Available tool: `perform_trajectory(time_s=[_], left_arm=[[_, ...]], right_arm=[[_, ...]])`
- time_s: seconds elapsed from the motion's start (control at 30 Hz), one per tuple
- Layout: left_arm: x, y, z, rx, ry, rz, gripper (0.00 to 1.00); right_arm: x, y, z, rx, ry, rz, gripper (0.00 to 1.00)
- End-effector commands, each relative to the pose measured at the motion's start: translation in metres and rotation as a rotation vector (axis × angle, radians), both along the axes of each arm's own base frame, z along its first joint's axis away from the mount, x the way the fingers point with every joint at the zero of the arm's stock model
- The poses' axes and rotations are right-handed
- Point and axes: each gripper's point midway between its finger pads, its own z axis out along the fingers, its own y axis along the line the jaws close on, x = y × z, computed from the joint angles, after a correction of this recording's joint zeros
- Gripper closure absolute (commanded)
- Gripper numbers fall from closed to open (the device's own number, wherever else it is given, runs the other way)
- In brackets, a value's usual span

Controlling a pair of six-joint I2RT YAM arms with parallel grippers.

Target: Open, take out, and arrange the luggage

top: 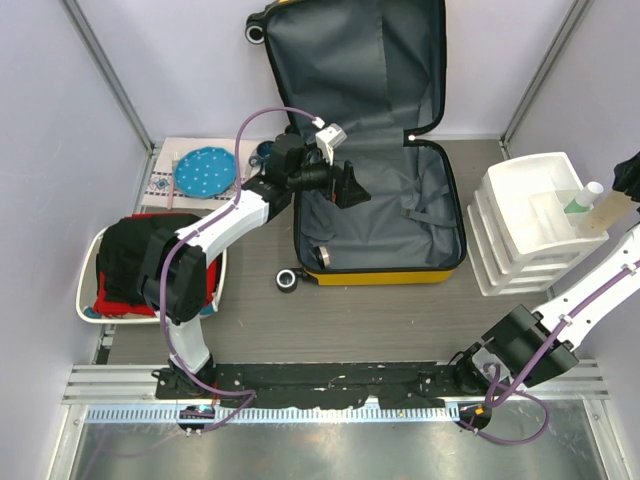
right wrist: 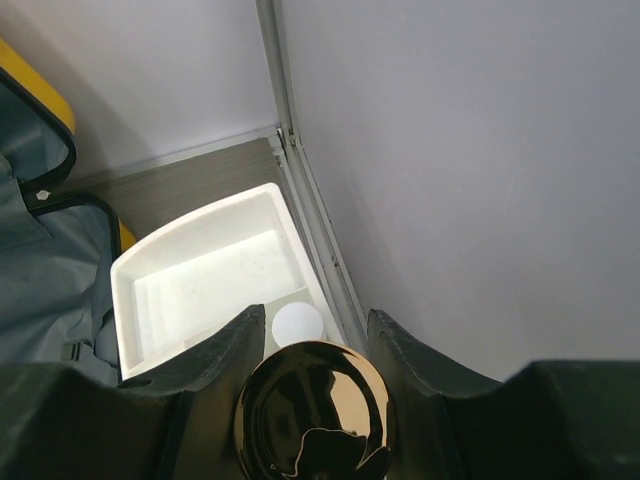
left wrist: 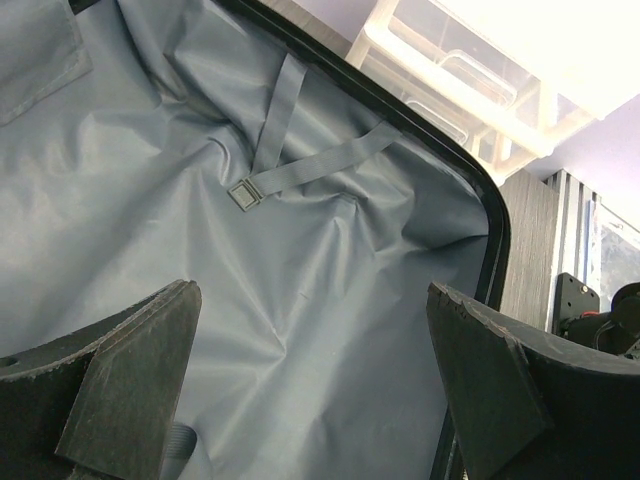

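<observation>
The yellow luggage (top: 400, 215) lies open in the middle of the table, its lid propped against the back wall and its grey lining (left wrist: 150, 150) showing. My left gripper (top: 345, 186) hangs open over the left part of the lining, and nothing is between its fingers (left wrist: 312, 300). A strap with a buckle (left wrist: 243, 195) lies on the lining ahead of it. My right gripper (top: 627, 178) is at the far right, above the white drawer unit, shut on a pale bottle (top: 585, 200). In the right wrist view, the fingers (right wrist: 400, 350) press a shiny gold end (right wrist: 315, 410).
The white drawer unit (top: 525, 225) stands right of the luggage with its top drawer (right wrist: 200, 280) open. A white tray (top: 88, 300) of red and black clothes sits at the left. A blue plate (top: 205, 170) lies on a mat behind it. A small round tin (top: 287, 279) lies by the suitcase's front corner.
</observation>
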Motion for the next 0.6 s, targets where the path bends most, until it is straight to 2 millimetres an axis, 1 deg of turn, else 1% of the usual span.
perform_trajectory(time_s=[0.0, 0.03, 0.2, 0.23, 0.3, 0.37, 0.4, 0.43, 0.47, 0.5, 0.57], left_arm=[[-0.002, -0.001, 0.020, -0.017, -0.053, -0.009, 0.00], [-0.002, -0.001, 0.019, -0.016, -0.052, -0.009, 0.00], [-0.001, 0.000, 0.020, -0.015, -0.056, -0.002, 0.00], [-0.001, 0.000, 0.020, -0.014, -0.055, -0.003, 0.00], [-0.001, 0.000, 0.019, -0.012, -0.053, -0.002, 0.00], [-0.001, 0.000, 0.020, -0.011, -0.056, -0.001, 0.00], [-0.001, 0.001, 0.020, -0.010, -0.058, 0.002, 0.00], [0.000, 0.001, 0.020, -0.008, -0.058, 0.003, 0.01], [0.000, 0.002, 0.020, -0.008, -0.062, 0.004, 0.00], [-0.001, 0.001, 0.020, -0.003, -0.060, 0.003, 0.01], [0.000, 0.003, 0.021, 0.001, -0.068, 0.007, 0.01]], right_arm=[[0.007, -0.007, 0.037, -0.132, -0.109, 0.019, 0.99], [0.009, -0.008, 0.032, -0.125, -0.104, 0.024, 0.99], [0.012, -0.009, 0.023, -0.140, -0.098, 0.042, 0.99], [0.013, -0.010, 0.016, -0.132, -0.092, 0.042, 0.99], [0.014, -0.010, 0.015, -0.139, -0.100, 0.046, 0.99], [0.016, -0.012, 0.009, -0.137, -0.097, 0.045, 0.99], [0.019, -0.009, 0.007, -0.135, -0.099, 0.054, 0.99], [0.021, -0.008, 0.001, -0.125, -0.092, 0.058, 0.99], [0.021, -0.008, 0.002, -0.138, -0.097, 0.054, 0.99], [0.025, -0.005, -0.003, -0.131, -0.093, 0.066, 0.99], [0.026, -0.002, -0.005, -0.134, -0.087, 0.071, 0.98]])
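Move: The right hand holds the clear bottle by its lid end. The near right corner of the white rack's top tray, where it is being taken, lies some 6 cm ahead, about level sideways and 20 cm below. The green tube stands about 9 cm ahead, 1 cm left; the tray's middle is 8 cm ahead, 10 cm left; the open suitcase is 14 cm ahead, 44 cm left. From the left hand, that corner lies roughly 50 cm right, 5 cm back and slightly below. Keeping its grip, the right hand lowers the bottle about 5 cm into the tray corner, easing slightly forward. ##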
